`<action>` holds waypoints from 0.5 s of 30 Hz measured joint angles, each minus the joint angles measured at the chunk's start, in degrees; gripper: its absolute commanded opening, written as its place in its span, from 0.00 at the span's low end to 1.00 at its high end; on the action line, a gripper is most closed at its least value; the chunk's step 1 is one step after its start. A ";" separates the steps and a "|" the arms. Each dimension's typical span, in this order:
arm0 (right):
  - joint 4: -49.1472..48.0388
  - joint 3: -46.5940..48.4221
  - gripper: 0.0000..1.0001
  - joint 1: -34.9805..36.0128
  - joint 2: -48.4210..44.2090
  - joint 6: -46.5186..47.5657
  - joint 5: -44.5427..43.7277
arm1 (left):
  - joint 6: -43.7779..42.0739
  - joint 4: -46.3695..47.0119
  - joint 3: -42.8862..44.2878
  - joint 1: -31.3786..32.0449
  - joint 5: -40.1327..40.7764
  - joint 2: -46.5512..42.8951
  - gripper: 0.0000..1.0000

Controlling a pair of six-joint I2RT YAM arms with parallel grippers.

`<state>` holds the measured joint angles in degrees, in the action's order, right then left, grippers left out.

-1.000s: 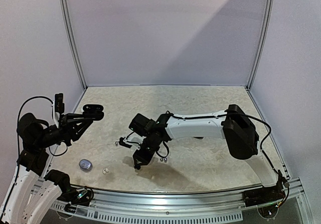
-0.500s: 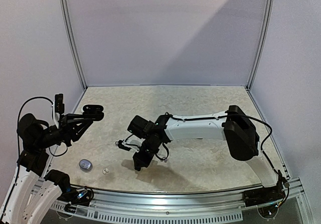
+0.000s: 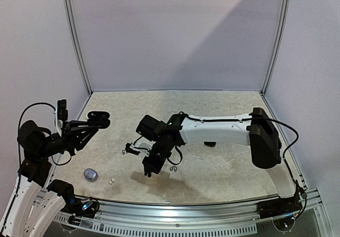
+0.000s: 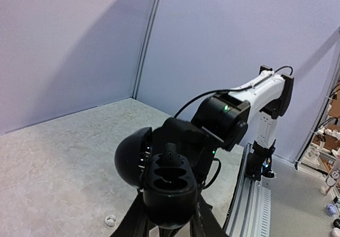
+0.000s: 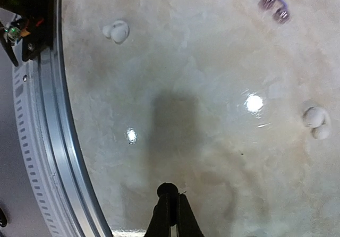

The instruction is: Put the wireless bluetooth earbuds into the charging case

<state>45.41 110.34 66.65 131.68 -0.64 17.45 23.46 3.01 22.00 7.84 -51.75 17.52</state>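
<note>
My left gripper (image 4: 170, 208) is shut on the black charging case (image 4: 169, 194), held up above the table's left side (image 3: 98, 118). Its lid (image 4: 132, 162) stands open, and one black earbud (image 4: 170, 154) sits in the far slot. The two nearer slots show dark hollows. My right gripper (image 5: 171, 208) is shut on a small black earbud (image 5: 168, 189), held a little above the table near the front middle (image 3: 149, 171). Loose white earbuds (image 5: 117, 31) (image 5: 314, 121) lie on the table.
A silvery pair of earbuds (image 5: 274, 7) lies beyond the right gripper. A grey pebble-like case (image 3: 91, 174) and a white bud (image 3: 112, 180) lie at the front left. The metal rail (image 5: 50, 141) borders the table's near edge.
The right gripper's jaws have closed on the black earbud, and the right arm has shifted slightly to the right. The left arm and the case have stayed still.
</note>
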 measured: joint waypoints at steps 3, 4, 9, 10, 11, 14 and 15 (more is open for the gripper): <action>-0.20 -0.04 0.00 -0.55 -5.01 1.44 -3.08 | -1.36 0.44 0.00 0.39 -1.95 0.02 0.00; -0.57 -0.04 0.00 -0.79 -7.15 2.14 -4.57 | -1.97 0.44 0.00 0.59 -2.56 0.02 0.00; -5.42 0.09 0.00 -1.86 -18.23 5.90 -11.21 | -6.60 0.24 0.13 2.82 -6.29 0.52 0.00; -7.06 0.20 0.00 -1.88 -20.20 6.69 -12.07 | -7.34 0.20 0.17 3.15 -6.82 0.74 0.00; -8.83 0.46 0.00 -1.86 -21.86 7.56 -12.81 | -8.15 0.17 0.28 3.54 -7.48 1.05 0.00; -13.79 1.46 0.00 -1.07 -24.98 10.82 -14.14 | -10.23 0.09 0.63 4.61 -9.20 2.03 0.00; -14.99 1.92 0.00 -0.59 -25.33 11.87 -14.25 | -10.69 -0.09 0.76 4.85 -9.51 2.29 0.00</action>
<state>30.41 112.27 66.06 106.34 11.22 3.20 12.78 2.92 22.76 12.69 -61.25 19.81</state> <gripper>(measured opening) 0.030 0.240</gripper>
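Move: The right hand already holds the black earbud about 4 cm over the table; the open charging case, in the left hand's grip, is some 24 cm above it and 11 cm to its left, roughly level fore and aft. On the table, one pair of white earbuds lies about 15 cm to the right hand's left, a second about 15 cm straight ahead, and silver earbuds 10 cm right and 6 cm ahead. The case sits right at the left hand's fingertips. The right hand sweeps the pinched black earbud almost straight up by about 29 cm, adding some 5 cm forward, to a little above the held case's height and off to its right, while the wrist swings the steep, downward-pointing fingers up until they point mostly left, only some 25 degrees below level. Meanwhile the left hand keeps its grip on the open case and draws it a few centimetres back and to the right, turning it clockwise with a slight upward tilt, and neither gripper opens or closes. ##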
